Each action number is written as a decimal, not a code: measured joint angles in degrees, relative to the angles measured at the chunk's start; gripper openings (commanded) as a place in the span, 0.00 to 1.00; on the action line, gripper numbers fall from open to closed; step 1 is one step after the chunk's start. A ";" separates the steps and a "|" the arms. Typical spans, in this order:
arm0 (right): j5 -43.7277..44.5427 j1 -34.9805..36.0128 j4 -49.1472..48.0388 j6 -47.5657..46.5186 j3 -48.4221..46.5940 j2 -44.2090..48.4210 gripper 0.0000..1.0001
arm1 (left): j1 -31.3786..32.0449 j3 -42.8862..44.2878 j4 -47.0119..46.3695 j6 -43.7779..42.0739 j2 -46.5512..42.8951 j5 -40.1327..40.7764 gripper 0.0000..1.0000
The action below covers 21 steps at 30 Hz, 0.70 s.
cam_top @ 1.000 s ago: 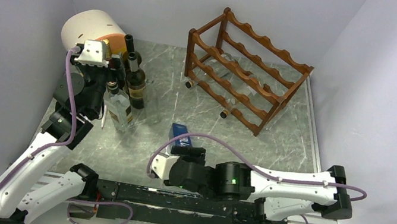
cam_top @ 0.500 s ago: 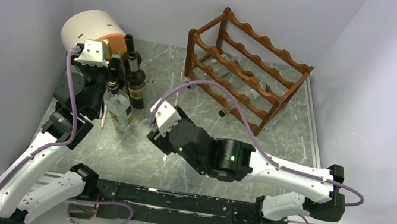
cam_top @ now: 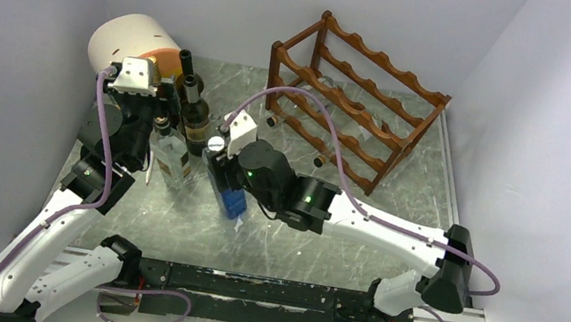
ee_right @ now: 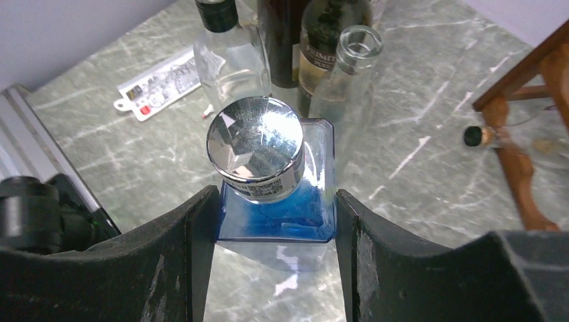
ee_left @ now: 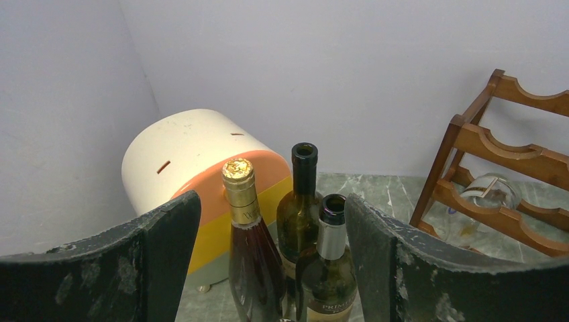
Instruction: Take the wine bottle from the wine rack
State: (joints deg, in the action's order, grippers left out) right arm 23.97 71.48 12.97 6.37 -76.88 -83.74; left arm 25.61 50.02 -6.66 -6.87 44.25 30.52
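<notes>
The wine rack (cam_top: 362, 95) is reddish-brown wood with wavy rails and stands at the back right. It also shows in the left wrist view (ee_left: 500, 154) and the right wrist view (ee_right: 516, 161). The wine bottle (cam_top: 232, 202) is blue square glass with a silver cap. It is held upright above table centre, off the rack, and my right gripper (cam_top: 225, 184) is shut on its shoulders (ee_right: 282, 201). My left gripper (cam_top: 162, 111) is open beside a group of standing bottles (ee_left: 302, 201), and nothing touches its fingers.
A cream and orange drum (cam_top: 132, 42) lies at the back left behind the standing bottles (cam_top: 195, 116). A clear square bottle (ee_right: 231, 54) and a clear open one (ee_right: 352, 74) stand just beyond the blue one. Clear bottles lie in the rack, two corked ends (cam_top: 322, 164) poking out. A paper tag (ee_right: 158, 84) lies flat.
My right arm swung up and left to the standing bottles, carrying the blue bottle, which is now held upright. The left arm stayed still.
</notes>
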 measured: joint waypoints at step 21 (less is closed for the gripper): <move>-2.36 -2.64 -24.96 2.12 1.57 -11.69 0.00 | 0.00 0.00 -0.09 -0.39 -0.04 0.50 0.83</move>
State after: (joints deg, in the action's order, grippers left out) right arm 21.61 68.84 -11.99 8.49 -75.31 -95.44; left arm 25.61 50.02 -6.74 -7.27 44.21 31.03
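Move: The blue square bottle is already in the right gripper; its free spot beside the bottle group lies about 8 cm left and 5 cm ahead of this hand, with the table some 20 cm down. Around that spot, from the right hand: the capped clear bottle 15 cm left and 5 ahead, the dark wine bottle 10 left and 15 ahead, the uncapped clear bottle 5 left and 11 ahead. From the left hand the spot is roughly 5 cm right, 6 back and 30 below. Keep the right gripper shut on the blue square bottle and carry it left and forward, about 6.5 cm left and 4 cm out, towards the free spot by the capped clear bottle, at nearly the same height. As it goes, roll the hand some 15 degrees so that its left side rises and the fingers come nearer level, standing the bottle more upright. ##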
